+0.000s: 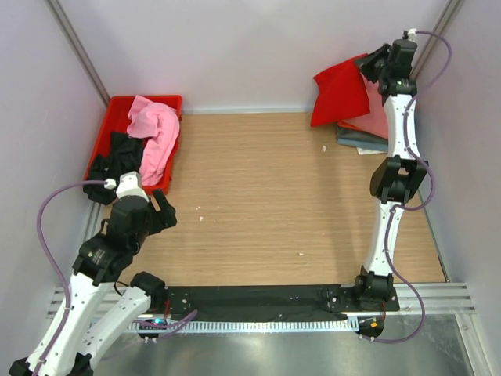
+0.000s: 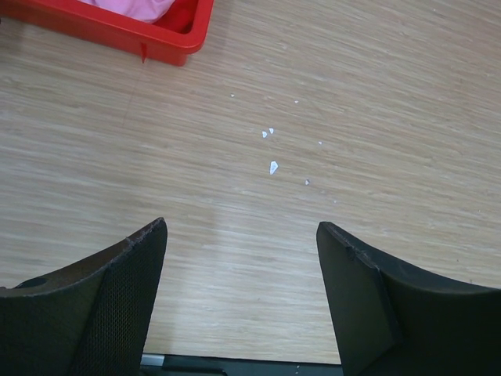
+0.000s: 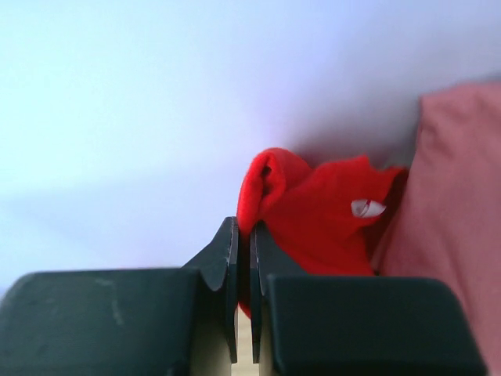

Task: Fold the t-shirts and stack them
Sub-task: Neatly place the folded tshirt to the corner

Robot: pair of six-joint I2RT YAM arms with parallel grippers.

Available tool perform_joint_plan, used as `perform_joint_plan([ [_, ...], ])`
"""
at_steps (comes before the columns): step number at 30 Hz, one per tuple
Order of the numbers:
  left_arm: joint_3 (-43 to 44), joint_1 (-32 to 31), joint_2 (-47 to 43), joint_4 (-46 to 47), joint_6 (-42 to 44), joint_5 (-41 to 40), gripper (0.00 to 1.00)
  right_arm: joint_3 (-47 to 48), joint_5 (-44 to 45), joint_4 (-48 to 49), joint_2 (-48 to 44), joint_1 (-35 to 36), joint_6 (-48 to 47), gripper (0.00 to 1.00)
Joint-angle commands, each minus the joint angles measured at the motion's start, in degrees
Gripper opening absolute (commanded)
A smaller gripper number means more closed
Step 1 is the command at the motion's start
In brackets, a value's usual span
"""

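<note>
My right gripper (image 1: 368, 67) is raised at the back right corner, shut on a fold of the bright red t-shirt (image 1: 338, 92). The wrist view shows the red t-shirt (image 3: 313, 219) pinched between the jaws of the right gripper (image 3: 243, 223). The shirt hangs over a salmon pink t-shirt (image 1: 377, 119) that lies on a grey-blue t-shirt (image 1: 356, 139). A light pink t-shirt (image 1: 155, 129) and a black t-shirt (image 1: 117, 157) sit crumpled in the crate. My left gripper (image 1: 167, 213) hovers open above bare wood near the crate; the left gripper (image 2: 241, 223) holds nothing.
The red plastic crate (image 1: 119, 102) stands at the back left, and one corner of the crate (image 2: 156, 39) shows in the left wrist view. White walls close in the back and sides. Small white specks (image 2: 272, 166) lie on the wooden table (image 1: 266, 196).
</note>
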Motion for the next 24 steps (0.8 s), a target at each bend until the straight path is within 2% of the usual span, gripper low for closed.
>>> perform_joint_plan([
  [1, 0.0, 0.6, 0.4, 2.2, -0.8, -0.2, 0.78, 3.5, 4.2, 11.7, -4.8, -1.7, 3.7, 0.02],
  [9, -0.1, 0.9, 1.2, 2.4, -0.6, 0.5, 0.78, 0.3, 4.0, 13.3, -6.0, -7.8, 5.0, 0.01],
  [13, -0.2, 0.9, 1.1, 2.5, -0.6, 0.5, 0.77, -2.9, 7.5, 14.0, -6.0, -9.0, 3.0, 0.02],
  [16, -0.3, 0.9, 0.9, 2.6, -0.6, 0.4, 0.77, -3.0, 7.8, 11.3, -5.1, -10.5, 4.4, 0.01],
  [23, -0.1, 1.0, 1.4, 2.4, -0.6, 0.6, 0.77, -16.2, 14.2, 10.9, -10.9, -10.7, 1.2, 0.01],
  [24, -0.2, 1.0, 1.1, 2.5, -0.5, 0.7, 0.77, -16.7, 18.1, 9.9, -11.6, -10.7, 0.9, 0.02],
])
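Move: Below the right hand, which already pinches a corner of the folded red t-shirt, is the stack's salmon shirt, about 3 cm farther out, 4 cm to the right and 20 cm down. The blue shirts at the stack's bottom lie some 2 cm back, 6 cm right and 28 cm below. The red t-shirt hangs with its middle about level, 7 cm left and 9 cm down. From the left hand the salmon shirt is roughly 50 cm ahead, 61 cm right and 12 cm lower. Swinging to the right high over the stack, the right hand carries the red t-shirt by its pinched corner about 15 cm towards the right wall, rising some 3 cm first and then sinking about 7 cm while easing slightly back. The wrist turns clockwise by some 20 degrees; the fingers stay shut on the corner. ##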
